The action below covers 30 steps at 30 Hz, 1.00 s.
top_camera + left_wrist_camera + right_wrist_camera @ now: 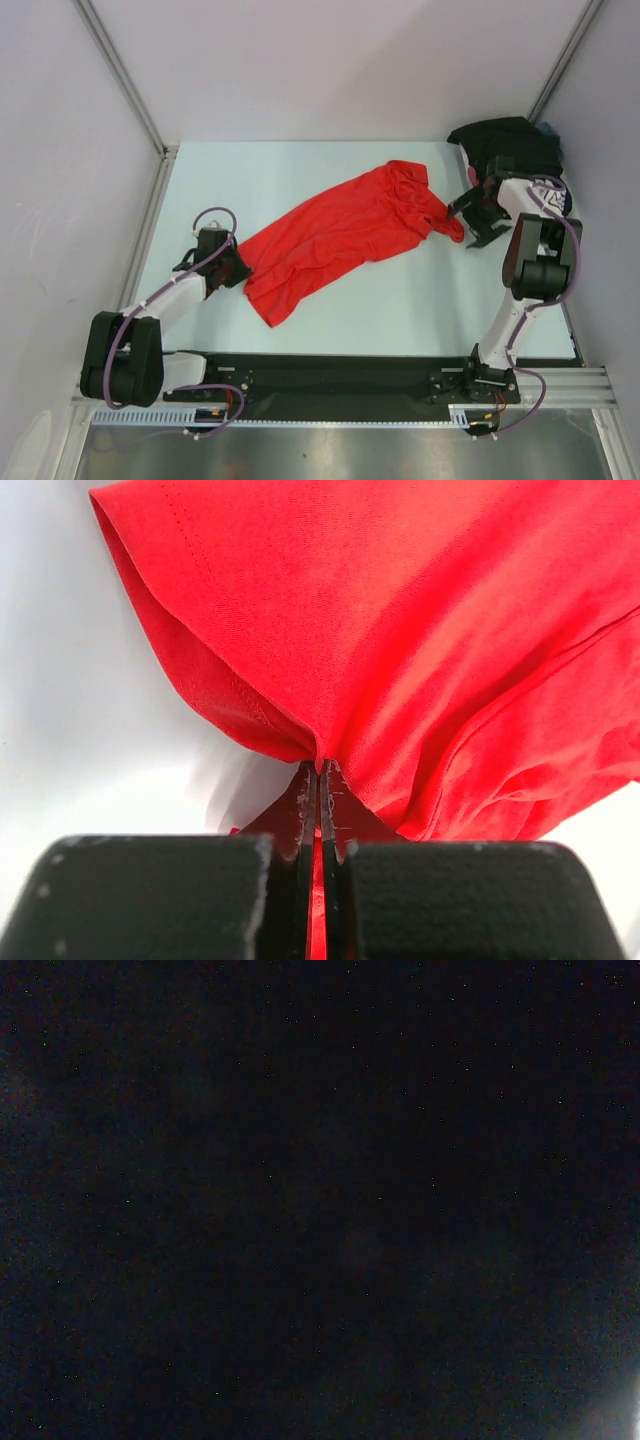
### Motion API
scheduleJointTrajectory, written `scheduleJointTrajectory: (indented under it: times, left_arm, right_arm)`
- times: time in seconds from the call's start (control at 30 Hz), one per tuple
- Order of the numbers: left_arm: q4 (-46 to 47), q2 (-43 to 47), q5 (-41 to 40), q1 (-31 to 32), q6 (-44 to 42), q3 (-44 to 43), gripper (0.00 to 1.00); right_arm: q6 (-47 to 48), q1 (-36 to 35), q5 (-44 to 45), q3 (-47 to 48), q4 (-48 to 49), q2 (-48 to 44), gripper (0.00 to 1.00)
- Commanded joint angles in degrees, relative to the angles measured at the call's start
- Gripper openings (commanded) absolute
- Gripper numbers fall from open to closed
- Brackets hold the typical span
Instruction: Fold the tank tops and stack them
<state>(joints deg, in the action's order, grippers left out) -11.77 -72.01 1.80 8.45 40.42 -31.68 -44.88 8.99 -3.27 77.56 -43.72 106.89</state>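
Note:
The red tank top (345, 232) lies stretched out on a slant across the table, from near left to far right. My left gripper (237, 268) is shut on its near-left hem. The left wrist view shows the fingertips (320, 768) pinching a fold of red tank top (420, 630), with red cloth between the jaws. The black tank top (508, 145) is bunched in the far right corner, just beyond my right gripper. My right gripper (472, 222) stands open right beside the red top's far-right strap end. The right wrist view is all dark and shows nothing.
The pale table (400, 300) ends at a metal frame rail on the left (152, 215) and a black base rail at the near edge (330, 375). A small blue thing (549, 130) peeks out behind the black cloth. White walls close in on the back and sides.

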Motion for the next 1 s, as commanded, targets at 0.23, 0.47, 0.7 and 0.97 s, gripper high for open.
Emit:
scheduleJointTrajectory:
  times: [0.23, 0.47, 0.7, 0.97]
  left_arm:
    - [0.52, 2.75, 1.36, -0.36, -1.66, -0.05, 0.00]
    - [0.52, 3.45, 2.06, -0.36, -1.84, -0.05, 0.00]
    - [-0.09, 4.33, 1.62, -0.54, -2.02, 0.39, 0.00]
    - [-0.36, 4.68, 2.50, -2.91, -2.80, 0.22, 0.00]
  right_arm:
    - [-2.75, -1.00, -36.08, -13.65, 4.08, -14.77, 1.00]
    - [2.60, 1.29, -37.70, -12.87, 5.92, -22.50, 1.00]
    - [4.80, -1.69, -19.35, -16.73, 8.82, -26.12, 0.99]
    - [1.12, -16.80, 14.32, -19.48, 17.62, -22.37, 1.00]
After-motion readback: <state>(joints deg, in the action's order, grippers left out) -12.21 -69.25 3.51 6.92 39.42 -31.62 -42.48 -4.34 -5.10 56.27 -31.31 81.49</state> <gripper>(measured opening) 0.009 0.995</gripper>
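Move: The near right corner of the red tank top lies about 6 cm to the left of my right hand, some 2 cm back and 4 cm lower. The laundry basket's middle is roughly 13 cm ahead and 14 cm to the right of that hand, with the black garment heaped in it about 20 cm ahead and 11 cm right. From my left hand, still pinching the top's left end, that corner is about 53 cm right and 10 cm ahead. I bring my open right hand away from the basket: a short jab forward, then a sweep left and back, rising some 10 cm with its left side tipped up about 30 degrees. Over the tank top's right end I level that roll and sink about 6 cm, jaws wide, turned slightly counter-clockwise. My left hand keeps its pinch, lifting barely a centimetre. ##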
